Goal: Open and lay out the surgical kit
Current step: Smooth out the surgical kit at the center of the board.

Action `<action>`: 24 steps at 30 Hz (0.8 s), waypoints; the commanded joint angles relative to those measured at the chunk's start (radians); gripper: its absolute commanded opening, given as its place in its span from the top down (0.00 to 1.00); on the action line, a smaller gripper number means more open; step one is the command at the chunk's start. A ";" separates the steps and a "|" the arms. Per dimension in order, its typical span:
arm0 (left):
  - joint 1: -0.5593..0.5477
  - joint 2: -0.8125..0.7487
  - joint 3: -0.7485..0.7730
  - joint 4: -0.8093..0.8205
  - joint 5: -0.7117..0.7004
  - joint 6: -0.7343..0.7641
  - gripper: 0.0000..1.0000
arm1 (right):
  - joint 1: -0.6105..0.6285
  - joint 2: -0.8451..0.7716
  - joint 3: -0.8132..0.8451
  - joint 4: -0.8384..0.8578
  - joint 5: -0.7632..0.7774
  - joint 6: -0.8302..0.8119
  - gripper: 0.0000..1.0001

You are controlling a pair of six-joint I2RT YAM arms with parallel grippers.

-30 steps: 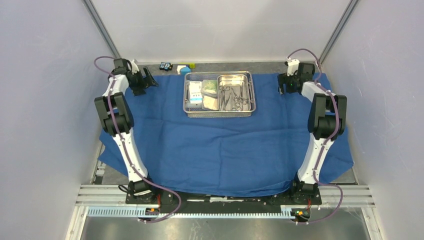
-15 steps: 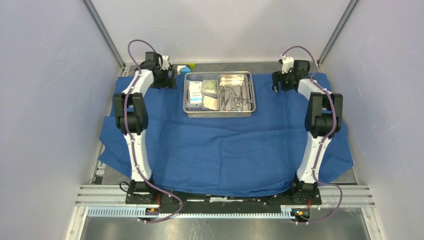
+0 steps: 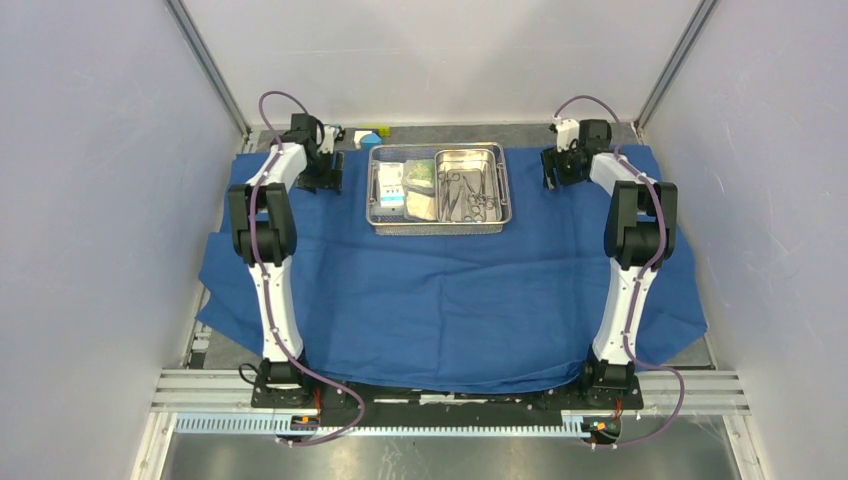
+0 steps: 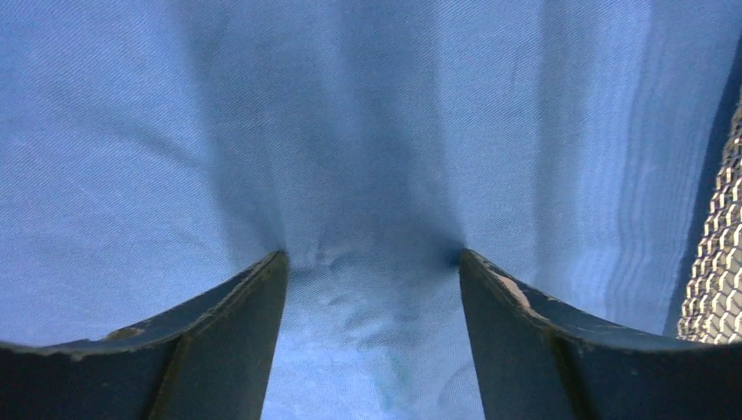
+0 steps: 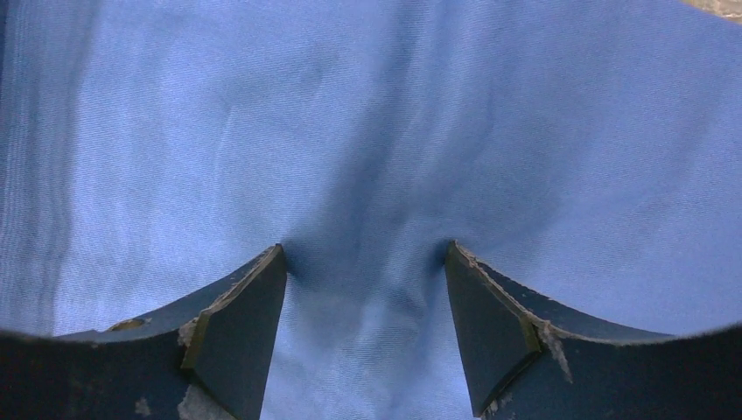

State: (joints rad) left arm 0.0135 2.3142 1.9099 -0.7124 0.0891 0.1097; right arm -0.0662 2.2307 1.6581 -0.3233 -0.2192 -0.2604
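The blue cloth wrap (image 3: 450,290) lies spread flat over the table. On it at the back centre stands the wire-mesh tray (image 3: 438,228). The tray holds the steel pan (image 3: 478,158) with metal instruments (image 3: 466,200) on the right and clear packets (image 3: 404,186) on the left. My left gripper (image 3: 328,176) is just left of the tray, pointing down. Its tips (image 4: 372,255) press on the cloth with the jaws apart and the fabric dimpled between them. My right gripper (image 3: 552,172) is right of the tray, and its tips (image 5: 366,247) are likewise apart on the cloth.
A small white-yellow-blue block toy (image 3: 374,134) sits behind the tray on the bare table strip. The tray's mesh wall (image 4: 717,254) shows at the right edge of the left wrist view. Enclosure walls stand close on both sides and at the back.
The left arm moved a little closer to the tray. The right gripper shifted slightly left. Both came down onto the cloth, and their jaws narrowed a little.
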 commanded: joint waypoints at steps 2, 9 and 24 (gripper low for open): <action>-0.001 0.042 -0.038 -0.055 0.021 0.040 0.33 | -0.001 0.072 0.011 -0.082 0.022 -0.032 0.33; -0.001 0.067 -0.023 -0.080 0.058 0.045 0.60 | -0.001 0.094 0.030 -0.097 0.026 -0.045 0.58; 0.019 0.100 0.116 -0.119 0.139 -0.054 0.98 | -0.003 0.116 0.110 -0.090 0.088 -0.006 1.00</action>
State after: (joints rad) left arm 0.0227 2.3558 1.9850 -0.7948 0.1326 0.1329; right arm -0.0566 2.2761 1.7493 -0.4023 -0.2382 -0.2756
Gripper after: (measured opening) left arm 0.045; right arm 0.021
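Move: Both open grippers stand right down at the blue drape, and the cloth each goes for lies between its fingertips, about 1 cm below the hand point. From the left hand the instrument basket's middle is about 32 cm to the right and level with it, the toy car some 16 cm ahead and 4 cm right, the blue-white block 14 cm ahead and 14 cm right. From the right hand the basket's middle is roughly 33 cm to the left, level ahead. Both hands stay low on the drape, one on either side of the basket, and close from wide open to almost shut, the left settling a touch sooner, so that each pinches up a pleat of cloth between its fingertips. The left hand keeps within about 1 cm of its place and barely tilts, while the right eases about 1 cm to the left and slightly forward, towards the basket, as its fingers shut. ##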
